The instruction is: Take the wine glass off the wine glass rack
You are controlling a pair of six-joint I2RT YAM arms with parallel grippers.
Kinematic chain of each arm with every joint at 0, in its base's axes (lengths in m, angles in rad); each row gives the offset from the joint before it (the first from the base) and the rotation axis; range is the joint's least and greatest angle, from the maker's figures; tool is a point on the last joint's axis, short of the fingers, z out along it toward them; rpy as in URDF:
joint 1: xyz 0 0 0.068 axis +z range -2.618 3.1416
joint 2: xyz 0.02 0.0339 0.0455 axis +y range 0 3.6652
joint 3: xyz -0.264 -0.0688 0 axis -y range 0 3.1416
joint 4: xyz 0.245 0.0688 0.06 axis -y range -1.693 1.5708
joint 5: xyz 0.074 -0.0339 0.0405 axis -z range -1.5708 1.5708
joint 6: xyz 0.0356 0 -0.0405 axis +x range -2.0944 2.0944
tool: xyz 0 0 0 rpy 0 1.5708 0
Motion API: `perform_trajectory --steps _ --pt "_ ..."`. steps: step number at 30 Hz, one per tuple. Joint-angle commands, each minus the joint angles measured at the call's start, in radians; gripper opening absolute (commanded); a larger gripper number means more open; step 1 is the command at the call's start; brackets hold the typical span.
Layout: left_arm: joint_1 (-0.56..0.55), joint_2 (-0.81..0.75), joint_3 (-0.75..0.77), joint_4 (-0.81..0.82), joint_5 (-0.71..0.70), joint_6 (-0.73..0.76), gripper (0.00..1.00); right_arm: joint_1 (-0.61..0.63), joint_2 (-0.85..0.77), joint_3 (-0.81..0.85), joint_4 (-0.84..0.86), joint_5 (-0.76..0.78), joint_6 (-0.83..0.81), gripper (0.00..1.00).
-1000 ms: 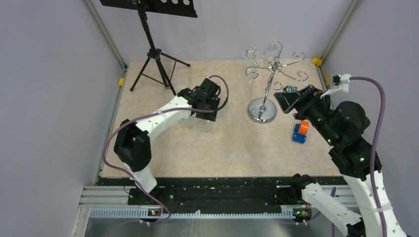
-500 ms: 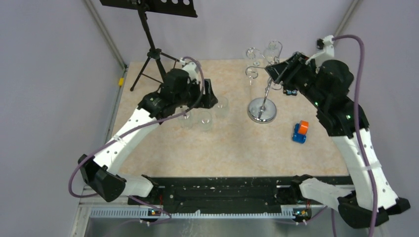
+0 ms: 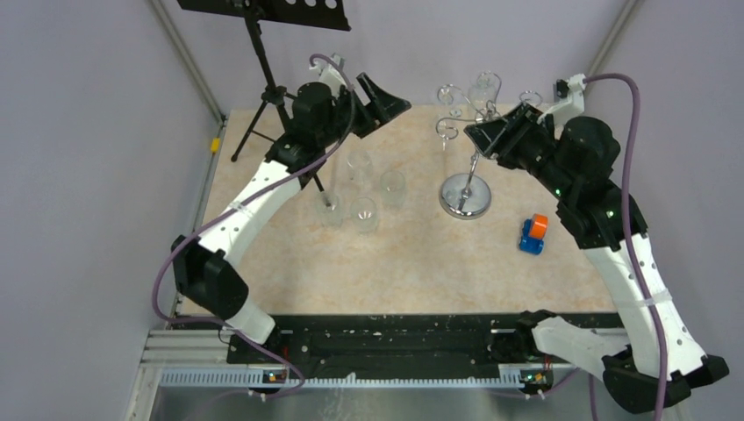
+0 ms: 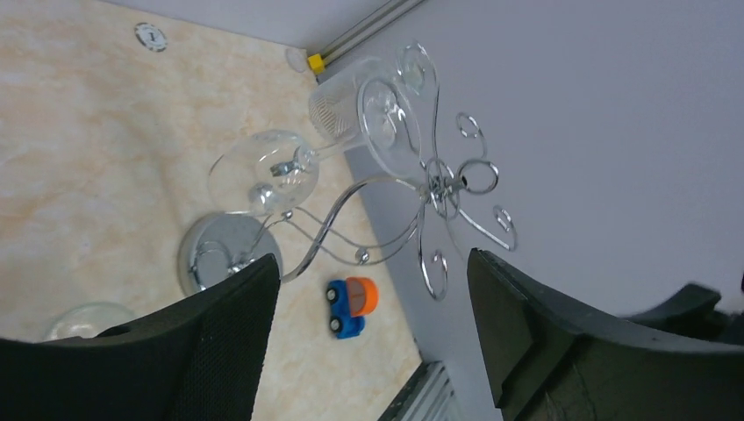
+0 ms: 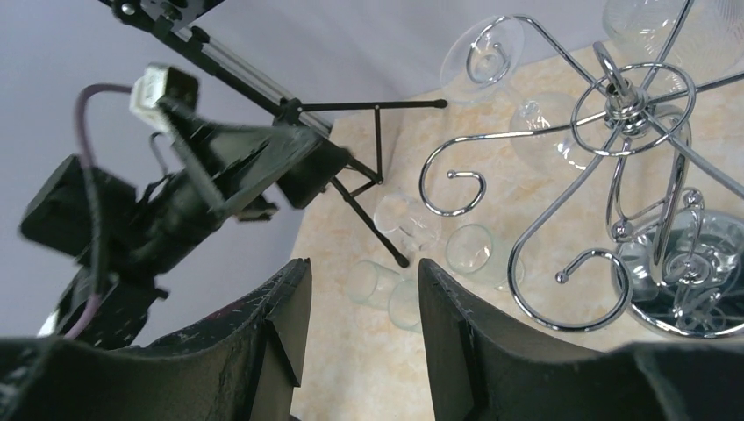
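Note:
The chrome wine glass rack (image 3: 465, 195) stands at the back right of the table, with its scroll arms on top. Two wine glasses hang upside down from it; one wine glass (image 3: 484, 88) hangs at the far side. My left gripper (image 3: 386, 101) is open and empty, raised high to the left of the rack. In the left wrist view the rack (image 4: 443, 184) and a hanging glass (image 4: 261, 172) lie ahead of the open gripper (image 4: 373, 342). My right gripper (image 3: 491, 136) is open and empty, close beside the rack's top. The right wrist view shows the scroll arms (image 5: 618, 101) and a glass foot (image 5: 481, 51).
Several clear tumblers (image 3: 361, 213) stand on the table left of the rack. A blue and orange toy car (image 3: 532, 234) lies right of the rack's base. A black tripod music stand (image 3: 274, 96) stands at the back left. Grey walls close in the sides.
My left gripper has risen from the tumblers on the table to up high near the back wall. My right gripper has shifted a little sideways near the rack's top.

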Motion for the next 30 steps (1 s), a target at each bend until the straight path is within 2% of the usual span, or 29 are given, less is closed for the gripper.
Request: perform_trajectory --steps 1,5,13,15,18,24,28,30 --pt "0.005 0.129 0.1 0.201 0.052 -0.196 0.8 0.004 -0.071 -0.037 0.087 -0.044 0.028 0.49" --pt "0.003 0.27 0.241 0.216 0.126 -0.249 0.74 0.004 -0.126 -0.069 0.096 -0.057 0.041 0.49" --pt "0.003 0.436 0.415 0.224 0.203 -0.306 0.72 0.004 -0.19 -0.105 0.096 -0.045 0.053 0.5" --pt "0.003 0.463 0.435 0.224 0.212 -0.317 0.68 0.005 -0.193 -0.106 0.092 -0.043 0.053 0.5" --pt "0.004 0.481 0.446 0.225 0.219 -0.328 0.56 0.004 -0.195 -0.109 0.092 -0.042 0.055 0.5" --pt "-0.001 0.493 0.446 0.214 0.216 -0.333 0.5 0.004 -0.2 -0.12 0.097 -0.042 0.065 0.5" --pt "-0.002 0.508 0.453 0.237 0.233 -0.362 0.37 0.004 -0.2 -0.125 0.097 -0.044 0.07 0.5" --pt "-0.005 0.514 0.462 0.235 0.242 -0.368 0.35 0.004 -0.203 -0.127 0.096 -0.043 0.074 0.5"
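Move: Ahead and to the right of the left hand hangs the wine glass to take: its foot lies about 10 cm forward, 11 cm right and 2 cm lower, with the bowl hanging below. The second hanging glass has its foot some 6 cm farther out and 7 cm to the right of that foot; the rack's hub is about 5 cm forward and 20 cm right of the left hand. From the right hand, the first foot lies roughly 16 cm ahead, 4 cm left and a little lower. Reaching forward and right in about equal parts, some 12 cm in all, fast at first and then easing to a stop, the left hand comes up to the nearer glass's foot, turning about 20 degrees (left side sinking, some clockwise turn). Its wide-open fingers narrow to under half, one above and one below the foot plate. The right hand backs away from the rack about 5 cm, rising slightly, its fingers still half open. ##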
